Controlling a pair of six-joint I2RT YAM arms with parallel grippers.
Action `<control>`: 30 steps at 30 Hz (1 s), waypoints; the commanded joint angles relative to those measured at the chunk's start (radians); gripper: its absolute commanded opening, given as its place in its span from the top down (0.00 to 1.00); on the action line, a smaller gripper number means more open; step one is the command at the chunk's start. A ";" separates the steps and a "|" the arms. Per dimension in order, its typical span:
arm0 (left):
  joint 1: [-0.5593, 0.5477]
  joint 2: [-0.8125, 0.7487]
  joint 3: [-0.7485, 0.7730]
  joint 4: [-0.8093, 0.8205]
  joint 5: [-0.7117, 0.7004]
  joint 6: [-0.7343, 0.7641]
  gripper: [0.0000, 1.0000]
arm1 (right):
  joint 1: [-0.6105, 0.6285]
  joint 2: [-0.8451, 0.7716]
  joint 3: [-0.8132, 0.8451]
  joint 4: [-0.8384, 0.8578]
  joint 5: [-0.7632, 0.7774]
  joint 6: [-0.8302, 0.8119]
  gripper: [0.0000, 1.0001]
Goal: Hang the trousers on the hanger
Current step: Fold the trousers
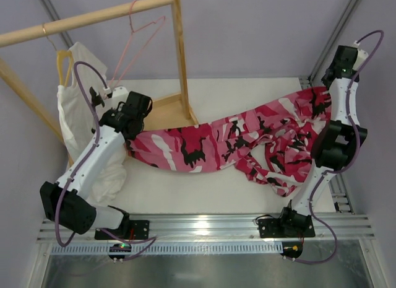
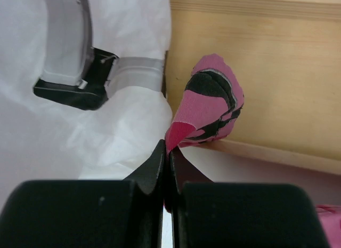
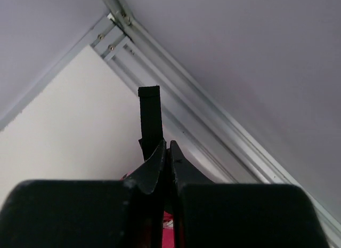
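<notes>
The camouflage trousers [image 1: 204, 145] lie stretched across the table from left to right. My left gripper [image 1: 132, 134] holds their left end by the wooden rack's base. In the left wrist view it [image 2: 168, 152] is shut on a pink and black cloth corner [image 2: 209, 104]. At the bunched right end, my right gripper [image 1: 326, 87] is shut too. The right wrist view shows it [image 3: 167, 149] pinching a black strip [image 3: 149, 112], with pink cloth [image 3: 178, 234] under the jaws. The pale-pink wire hanger [image 1: 141, 43] hangs bare on the wooden rail [image 1: 93, 18], above and behind the left gripper.
A yellow hanger [image 1: 60, 59] carrying a white T-shirt [image 1: 74, 114] hangs on the same rail at the far left, beside my left arm. The rack's upright post [image 1: 181, 59] and wooden base [image 1: 164, 111] stand behind the trousers. Metal frame rails [image 3: 213, 136] run along the table's back right corner.
</notes>
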 commanded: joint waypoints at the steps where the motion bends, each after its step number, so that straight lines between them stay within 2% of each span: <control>1: 0.078 0.001 0.039 0.067 -0.052 0.043 1.00 | -0.035 0.023 0.014 0.117 0.031 -0.021 0.96; 6: 0.132 0.102 0.125 0.064 -0.115 0.072 1.00 | -0.035 0.078 0.061 0.226 -0.038 -0.007 0.96; 17: 0.163 0.346 0.209 0.130 -0.068 0.075 1.00 | -0.035 0.205 0.069 0.474 -0.268 0.013 0.96; 20: 0.172 0.418 0.260 0.154 -0.046 0.077 1.00 | -0.035 0.227 0.080 0.485 -0.276 0.008 0.96; 23: 0.172 0.514 0.381 0.115 -0.017 0.072 1.00 | -0.035 0.224 0.097 0.473 -0.280 0.001 0.96; 26: 0.172 0.545 0.426 0.134 0.039 0.069 0.99 | -0.034 0.192 0.088 0.461 -0.282 -0.004 0.96; 27: 0.172 0.553 0.424 0.162 0.087 0.072 0.92 | -0.034 0.180 0.074 0.450 -0.287 -0.001 0.93; 28: 0.172 0.558 0.427 0.162 0.109 0.074 0.85 | -0.035 0.166 0.063 0.444 -0.290 0.010 0.74; 29: 0.172 0.565 0.433 0.153 0.121 0.069 0.77 | -0.034 0.137 0.055 0.429 -0.343 0.019 0.66; 30: 0.172 0.570 0.438 0.147 0.156 0.069 0.58 | -0.031 0.121 0.033 0.418 -0.355 0.024 0.60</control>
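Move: Both grippers hold an end of the stretched trousers. The wooden tray under the rack has its middle about 15 cm ahead of the left hand, 9 cm right and 20 cm below; the white shirt hangs some 11 cm left and 6 cm ahead, the rack's right post foot 19 cm ahead and 24 cm right. The right hand's laying spot is about 10 cm ahead, 2 cm left, 20 cm below; the table's far right corner lies 18 cm ahead, 9 cm left. Carry the left gripper's end of the trousers some 14 cm forward over the wooden tray, swinging left first, then sinking about 6 cm and easing back right at the end. With the right gripper draw a little right, then go forward about 10 cm and down 6 cm towards the far right corner, tipping the fingers up and counter-clockwise. Part both sets of fingers at the finish. ##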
